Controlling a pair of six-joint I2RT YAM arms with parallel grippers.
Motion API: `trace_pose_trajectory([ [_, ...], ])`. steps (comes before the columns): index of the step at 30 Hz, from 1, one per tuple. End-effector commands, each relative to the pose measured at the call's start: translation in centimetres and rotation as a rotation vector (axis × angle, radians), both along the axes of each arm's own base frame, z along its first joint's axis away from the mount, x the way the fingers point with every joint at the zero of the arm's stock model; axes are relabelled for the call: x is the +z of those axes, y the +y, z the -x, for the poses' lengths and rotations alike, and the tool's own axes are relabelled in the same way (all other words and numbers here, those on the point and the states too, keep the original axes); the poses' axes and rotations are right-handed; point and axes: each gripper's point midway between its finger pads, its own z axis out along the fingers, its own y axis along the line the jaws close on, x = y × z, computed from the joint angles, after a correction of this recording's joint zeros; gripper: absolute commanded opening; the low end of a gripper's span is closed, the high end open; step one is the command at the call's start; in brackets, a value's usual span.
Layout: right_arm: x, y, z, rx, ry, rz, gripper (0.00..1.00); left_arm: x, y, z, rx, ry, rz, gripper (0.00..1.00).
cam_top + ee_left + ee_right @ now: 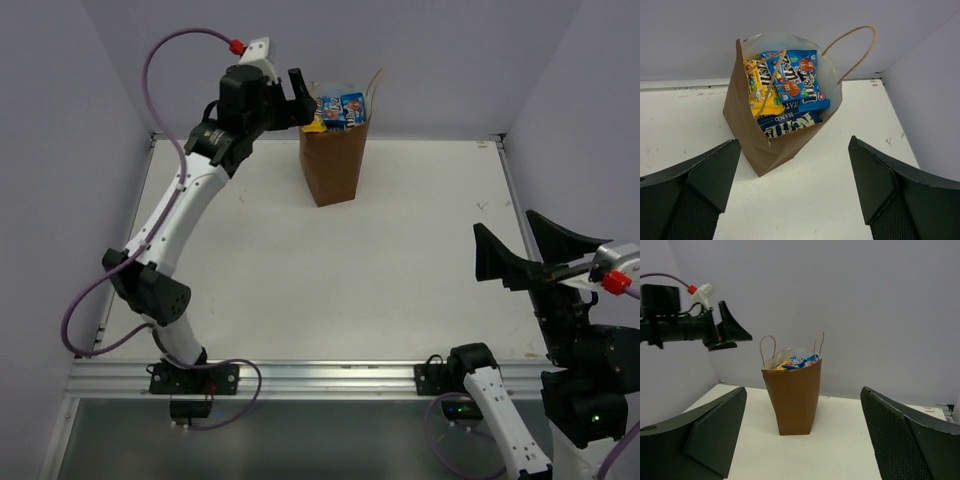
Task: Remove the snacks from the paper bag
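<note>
The brown paper bag (335,160) stands upright at the back of the white table, its top open and both loop handles up. Snacks (338,108) fill it to the brim: a blue candy pack (795,80), a yellow one (760,87) and a dark blue bag (787,122) beneath them. My left gripper (285,80) hovers open and empty just left of the bag's mouth, above rim height; from its wrist view the bag (747,130) lies ahead between the fingers. My right gripper (505,225) is open and empty at the near right, facing the bag (794,400) from a distance.
The white table (400,290) is ringed by lilac walls at the back and on both sides. An aluminium rail (320,378) runs along the near edge with both arm bases on it. The left arm's purple cable (165,50) loops above it.
</note>
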Motion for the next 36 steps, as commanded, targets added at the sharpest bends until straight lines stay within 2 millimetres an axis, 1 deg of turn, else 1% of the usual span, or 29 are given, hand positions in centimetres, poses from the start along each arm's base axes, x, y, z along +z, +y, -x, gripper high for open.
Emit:
trace_pose_trajectory([
  [1,-1.0,1.2,-0.9,0.056,0.044,0.003,0.99,0.1,0.8,-3.6,0.176,-0.022,-0.016,0.96],
  [2,-1.3,1.2,-1.0,0.059,0.050,0.005,0.99,-0.5,1.0,-4.3,0.206,-0.014,-0.033,0.95],
  [3,-1.5,1.3,-1.1,0.064,0.055,0.007,0.99,-1.6,1.0,-5.0,0.226,0.006,-0.054,0.95],
  [4,-1.8,1.5,-1.3,0.068,0.064,0.010,0.99,-3.0,1.3,-6.4,0.270,0.018,-0.088,0.94],
  [6,-2.3,1.6,-1.5,0.075,0.077,0.015,0.99,-4.5,1.6,-7.5,0.306,0.034,-0.126,0.93],
  [7,-2.6,1.7,-1.7,0.076,0.088,0.015,0.99,-6.1,2.0,-8.3,0.338,0.050,-0.166,0.93],
  [9,-3.0,1.6,-1.9,0.072,0.099,0.018,0.99,-6.9,2.3,-9.0,0.366,0.051,-0.191,0.92],
  [10,-3.4,1.7,-2.1,0.071,0.107,0.018,0.99,-7.9,2.5,-9.5,0.387,0.059,-0.216,0.90],
  [12,-3.6,1.6,-2.2,0.068,0.110,0.021,0.99,-8.6,2.6,-10.1,0.395,0.057,-0.226,0.87],
  [13,-3.9,1.7,-2.3,0.069,0.117,0.021,0.99,-9.4,2.3,-10.5,0.387,0.065,-0.237,0.83],
  [14,-3.9,1.7,-2.3,0.070,0.118,0.021,0.99,-9.7,2.1,-10.7,0.380,0.065,-0.237,0.80],
  [16,-4.2,1.7,-2.5,0.069,0.124,0.022,0.99,-10.7,1.6,-11.4,0.373,0.072,-0.241,0.72],
  [17,-4.3,1.7,-2.5,0.070,0.127,0.024,0.99,-11.0,1.6,-11.6,0.376,0.073,-0.242,0.69],
  [18,-4.3,1.7,-2.5,0.070,0.127,0.024,0.99,-11.3,1.5,-12.0,0.378,0.073,-0.241,0.60],
  [21,-4.7,1.8,-2.7,0.071,0.136,0.027,0.99,-11.5,1.2,-12.4,0.365,0.070,-0.229,0.46],
  [22,-4.8,1.8,-2.7,0.069,0.139,0.027,0.99,-11.5,0.9,-12.3,0.351,0.073,-0.224,0.36],
  [23,-4.9,1.8,-2.8,0.069,0.141,0.029,0.99,-11.5,0.7,-12.2,0.342,0.073,-0.220,0.30],
  [24,-4.9,1.7,-2.8,0.068,0.144,0.029,0.99,-11.2,0.8,-12.1,0.340,0.071,-0.215,0.18],
  [26,-5.1,1.7,-2.9,0.066,0.147,0.031,0.99,-11.3,0.6,-11.6,0.320,0.083,-0.218,0.08],
  [27,-5.0,1.7,-2.9,0.067,0.145,0.032,0.99,-10.3,0.7,-11.2,0.316,0.073,-0.209,0.00],
  [28,-5.0,1.7,-2.9,0.066,0.145,0.034,0.99,-10.1,0.5,-10.9,0.302,0.075,-0.206,0.00],
  [29,-5.0,1.8,-3.0,0.068,0.147,0.034,0.99,-10.4,0.6,-10.4,0.292,0.089,-0.212,0.00],
  [30,-5.1,1.9,-3.0,0.073,0.150,0.038,0.99,-9.4,0.8,-9.8,0.283,0.079,-0.206,0.00],
  [31,-5.0,2.1,-2.9,0.085,0.150,0.045,0.99,-9.1,0.7,-9.3,0.268,0.082,-0.204,0.00],
  [32,-5.1,2.2,-3.0,0.090,0.154,0.047,0.99,-9.8,0.8,-8.7,0.253,0.105,-0.218,0.00],
  [33,-5.0,2.3,-3.0,0.097,0.155,0.050,0.99,-8.4,1.0,-7.7,0.233,0.088,-0.215,0.00],
  [35,-4.9,2.5,-3.0,0.108,0.157,0.055,0.99,-8.2,1.3,-6.4,0.207,0.097,-0.229,0.00],
  [36,-5.0,2.7,-3.0,0.116,0.161,0.058,0.99,-8.1,1.8,-5.0,0.190,0.108,-0.245,0.00],
])
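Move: The paper bag's left rim, by its near corner, is what my open left hand goes for, about 11 cm ahead, neither left nor right, and some 15 cm below. Inside, the yellow packet lies roughly 14 cm ahead of my left hand and 3 cm right; the blue packets are about 15 cm ahead and 9 cm right, all some 16 cm below. From my right hand that rim is about 43 cm ahead, 28 cm left, 22 cm below. I sink my left hand about 15 cm while reaching some 11 cm forward, rolling its left side up and swinging it counter-clockwise, so one finger comes down on each side of the bag's left wall. I close fully, pinching the rim by its near corner, then draw it back 2–3 cm. My right hand, open, lowers about 5 cm and eases forward 3. ##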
